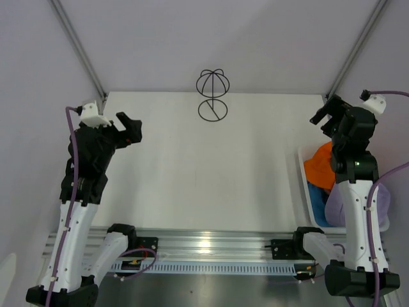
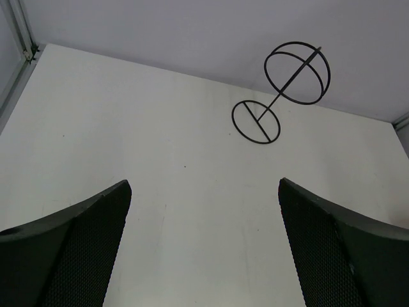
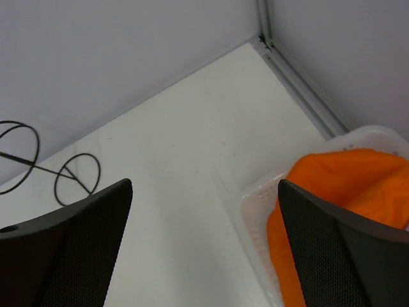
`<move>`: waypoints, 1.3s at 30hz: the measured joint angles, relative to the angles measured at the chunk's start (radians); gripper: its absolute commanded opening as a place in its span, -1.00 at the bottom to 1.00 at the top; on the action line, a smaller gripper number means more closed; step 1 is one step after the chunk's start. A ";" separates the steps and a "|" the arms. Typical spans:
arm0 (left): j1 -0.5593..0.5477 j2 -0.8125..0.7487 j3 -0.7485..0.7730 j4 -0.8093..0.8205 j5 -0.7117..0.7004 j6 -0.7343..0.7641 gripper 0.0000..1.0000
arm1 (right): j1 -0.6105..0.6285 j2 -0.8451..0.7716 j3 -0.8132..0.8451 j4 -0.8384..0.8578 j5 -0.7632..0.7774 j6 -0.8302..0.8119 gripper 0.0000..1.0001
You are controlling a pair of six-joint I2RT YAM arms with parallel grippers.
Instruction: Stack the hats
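Note:
The orange hat [image 1: 319, 165] lies on top in the white basket [image 1: 305, 180] at the right edge, with the blue hat [image 1: 317, 203] and pale purple hat [image 1: 336, 203] below it, partly hidden by my right arm. The pink hat is not in view. The orange hat also shows in the right wrist view [image 3: 348, 185]. My right gripper [image 1: 324, 115] is open and empty, raised above the basket's far end. My left gripper [image 1: 130, 130] is open and empty, raised over the table's left side, far from the hats.
A black wire hat stand [image 1: 213, 96] stands at the back middle of the table; it also shows in the left wrist view [image 2: 281, 89] and the right wrist view [image 3: 51, 169]. Enclosure walls and metal posts ring the table.

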 measured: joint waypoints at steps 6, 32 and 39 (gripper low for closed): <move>-0.010 -0.011 -0.010 0.002 0.019 0.016 0.99 | -0.061 0.042 -0.042 -0.059 0.119 0.059 0.99; -0.089 0.096 -0.013 -0.049 0.035 0.067 0.99 | -0.302 0.336 -0.165 -0.164 -0.002 0.066 -0.45; -0.097 0.095 -0.013 -0.050 0.013 0.070 0.99 | -0.288 0.334 -0.176 -0.177 0.036 0.059 -1.00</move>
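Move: Below and to the right of the right hand lies the orange hat, about 9 cm right, 2 cm back and some 23 cm down, in the white basket. The purple hat sits roughly 14 cm back and 12 cm right of the orange one; the blue hat is about 14 cm back and 3 cm left of it. From the left hand, the orange hat is nearly level ahead, some 68 cm right and 22 cm down. Sinking about 21 cm while swinging 9 cm to the right, the open right hand drops onto the orange hat in the basket, its fingers tipping steeply down and turning clockwise. Low down it eases back about 2.5 cm, then shuts, pinching a fold of the orange fabric. The left hand, still open, shifts about 3 cm right, then sinks 4.5 cm over the empty table. ##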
